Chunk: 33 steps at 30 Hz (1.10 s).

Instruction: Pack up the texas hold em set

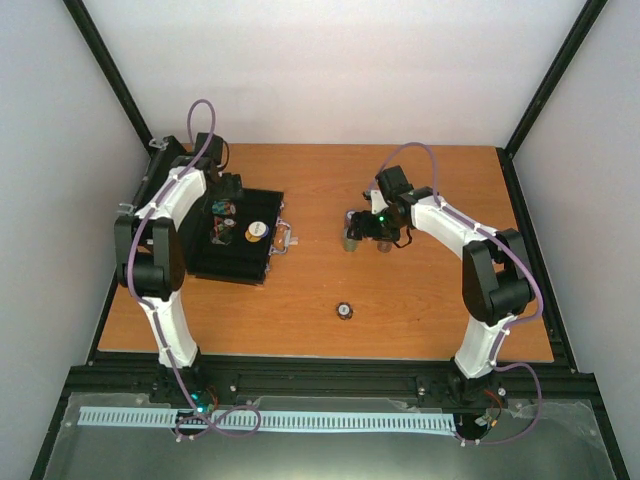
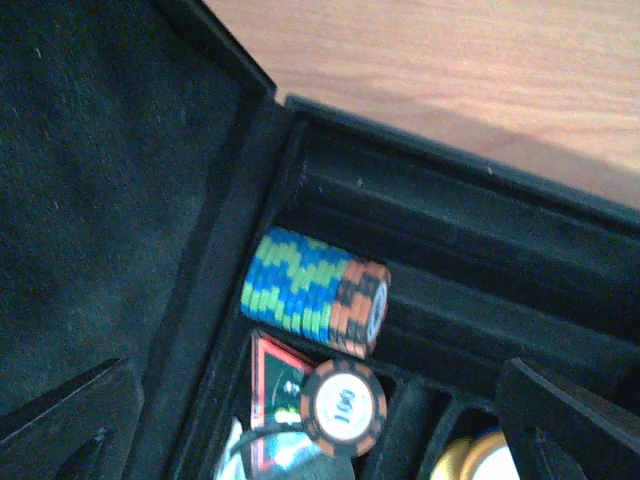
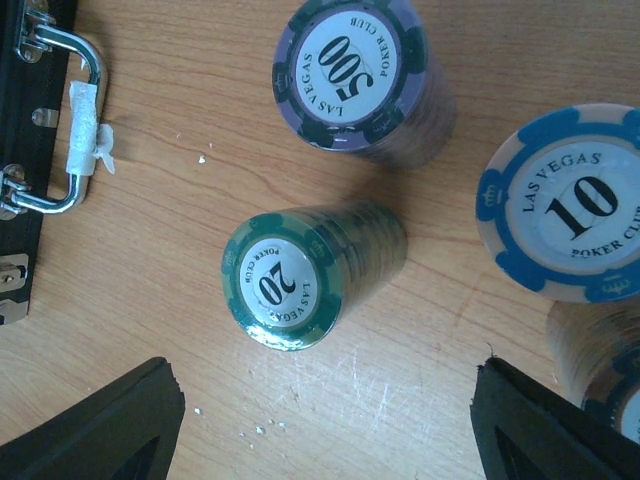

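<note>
The black case (image 1: 240,258) of the texas hold em set lies open at the table's left, with its silver handle (image 3: 72,120) facing the middle. My left gripper (image 2: 315,400) hangs open over its tray, above a blue-green and orange chip stack (image 2: 315,295) lying in a slot. Close by are a loose orange 100 chip (image 2: 343,405), a red-edged pack of cards and a yellow disc (image 2: 480,458). My right gripper (image 3: 325,400) is open just short of the green 20 stack (image 3: 290,270). A purple 500 stack (image 3: 350,70) and a blue 10 stack (image 3: 565,200) stand beyond it.
A single round disc (image 1: 344,311) lies alone on the wooden table (image 1: 430,300), nearer the front edge. A further chip stack (image 3: 600,370) stands right beside my right finger. The felt-lined lid (image 2: 90,200) fills the left of the left wrist view.
</note>
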Each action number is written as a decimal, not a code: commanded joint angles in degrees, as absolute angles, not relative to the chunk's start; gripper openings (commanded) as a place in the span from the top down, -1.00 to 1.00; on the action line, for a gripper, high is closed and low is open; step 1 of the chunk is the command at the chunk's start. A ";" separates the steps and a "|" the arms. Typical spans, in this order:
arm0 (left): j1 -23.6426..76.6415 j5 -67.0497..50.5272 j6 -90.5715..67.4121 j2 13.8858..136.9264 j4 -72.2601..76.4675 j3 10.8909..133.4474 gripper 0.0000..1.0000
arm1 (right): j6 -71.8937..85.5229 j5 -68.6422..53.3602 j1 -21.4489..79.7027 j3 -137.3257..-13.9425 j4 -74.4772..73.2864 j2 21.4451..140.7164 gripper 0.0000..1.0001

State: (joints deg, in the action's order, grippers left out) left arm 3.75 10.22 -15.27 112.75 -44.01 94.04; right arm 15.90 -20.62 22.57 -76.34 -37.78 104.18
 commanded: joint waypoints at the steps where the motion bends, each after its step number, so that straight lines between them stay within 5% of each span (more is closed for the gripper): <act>1: 3.92 6.11 -15.49 107.44 -43.02 89.70 -0.99 | 15.70 -21.73 22.15 -75.94 -37.46 101.76 -0.60; 7: 5.52 6.23 -15.66 101.75 -41.18 80.27 -0.98 | 16.17 -22.59 22.15 -73.21 -35.91 101.00 -0.61; 18: 6.68 3.43 -16.67 104.33 -34.04 77.20 -0.49 | 16.36 -22.79 22.10 -72.33 -35.76 101.19 -0.60; 33: 6.59 4.37 -17.56 109.89 -28.96 76.90 -0.47 | 18.02 -21.53 22.15 -71.20 -35.89 100.17 -0.59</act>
State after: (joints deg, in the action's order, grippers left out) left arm 6.44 4.25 -16.73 109.16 -31.79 76.42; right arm 17.12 -21.87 22.57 -71.92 -36.56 101.82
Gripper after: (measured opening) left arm 0.737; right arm 0.797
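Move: The loose 100 chip lying on the cards in the open case is about 2 cm back and 2 cm to the right of the left hand, some 8 cm below. From that hand, the blue-green-orange chip stack in its groove lies 2 cm ahead and 2 cm to the left, the yellow-white button stack 4 cm back and 9 cm to the right, both about as low as the chip. From the right hand, the 100 chip is roughly 35 cm to the left, 8 cm ahead and 6 cm lower. Sinking some 6 cm into the case, the empty left hand comes down towards the loose 100 chip: it first swings back about 7 cm and rightward nearly 4 cm, clear of the chip stack, then eases forward 3 cm while dropping. Its wide-open fingers narrow by a quarter, its left side dipping slightly; no touch can be made out. The right hand, fingers steady, shifts about 1.5 cm back by the standing stacks. ##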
